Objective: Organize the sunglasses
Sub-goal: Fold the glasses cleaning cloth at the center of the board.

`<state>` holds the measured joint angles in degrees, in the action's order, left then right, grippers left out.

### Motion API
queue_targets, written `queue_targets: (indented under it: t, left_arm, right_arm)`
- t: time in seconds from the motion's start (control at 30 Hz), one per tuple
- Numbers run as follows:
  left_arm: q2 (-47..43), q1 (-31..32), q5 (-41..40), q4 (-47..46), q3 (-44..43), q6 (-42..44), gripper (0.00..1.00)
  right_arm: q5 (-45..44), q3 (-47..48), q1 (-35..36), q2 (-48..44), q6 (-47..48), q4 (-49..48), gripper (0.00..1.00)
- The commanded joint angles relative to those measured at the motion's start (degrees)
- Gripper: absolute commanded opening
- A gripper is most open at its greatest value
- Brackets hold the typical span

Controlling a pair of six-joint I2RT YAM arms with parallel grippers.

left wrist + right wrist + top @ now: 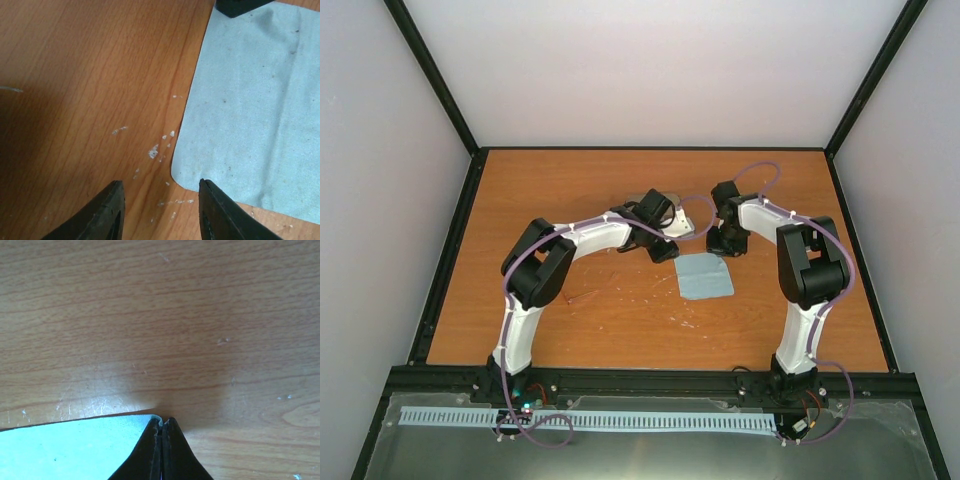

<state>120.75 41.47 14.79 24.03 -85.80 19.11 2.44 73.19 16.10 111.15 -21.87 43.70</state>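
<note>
The sunglasses (583, 296) show only as a faint, thin reddish shape on the wood, left of centre and below the left arm's elbow. They are outside both wrist views. A light blue-grey cloth (705, 275) lies flat in the middle. My right gripper (162, 421) is shut on the cloth's (75, 445) far corner. My left gripper (160, 183) hovers open over the cloth's (250, 110) other far corner. Its right finger (220, 210) is above the cloth's edge and its left finger (107, 212) is above bare wood. Nothing is pinched between them.
A greyish oblong case (632, 198) peeks out behind the left wrist at the back. In the left wrist view, the right gripper's black tip (240, 5) rests on the cloth. The wooden table (770, 330) has black rails on all sides.
</note>
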Motion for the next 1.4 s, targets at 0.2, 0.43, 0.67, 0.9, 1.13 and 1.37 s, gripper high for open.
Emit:
queue_targets:
  t: [0.2, 0.43, 0.67, 0.9, 1.13, 1.37]
  left_arm:
    - [1.7, 1.42, -0.48, 1.09, -2.93, 0.0, 0.41]
    - [2.03, 2.28, -0.83, 1.64, -1.92, 0.65, 0.4]
    - [3.25, 2.55, -2.68, 2.02, -1.89, 0.58, 0.38]
    - [4.31, 2.52, -2.61, 2.06, -2.53, 0.47, 0.36]
    - [4.53, 3.01, -2.24, 2.25, -1.82, 0.8, 0.31]
    - [4.3, 4.27, -3.18, 1.9, -0.65, 1.0, 0.16]
  right_arm:
    - [-0.72, -2.96, -0.73, 1.74, -0.19, -1.69, 0.03]
    - [-0.62, -3.71, -0.79, 1.33, -0.17, -2.01, 0.03]
    - [-0.59, -5.02, -0.72, 0.57, -0.15, -2.65, 0.03]
    - [-0.68, -5.47, -0.72, -0.02, -0.14, -2.95, 0.03]
    - [-0.5, -6.03, -0.72, -0.54, -0.25, -3.27, 0.03]
    - [-0.31, -7.67, -0.73, -1.6, -0.65, -3.95, 0.03]
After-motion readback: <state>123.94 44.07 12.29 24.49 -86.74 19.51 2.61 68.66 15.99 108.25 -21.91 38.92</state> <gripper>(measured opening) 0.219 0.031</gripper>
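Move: The left hand hovers almost over the cloth's far left corner, which lies about 3 cm below, 1 cm back and 1 cm right. From that hand the open glasses case is some 13 cm ahead and 5 cm left, and the wire glasses about 21 cm left and 5 cm back. The right hand, already shut on the far right corner, has the far left corner about 11 cm left, level ahead. Lowering onto the cloth's far left corner, the left hand first eases about 1 cm back and 1 cm to the right, then sinks roughly 2 cm and narrows its half-open fingers around the corner to about half their gap, not yet shut. The right hand stays in place and keeps its pinch on the far right corner. ##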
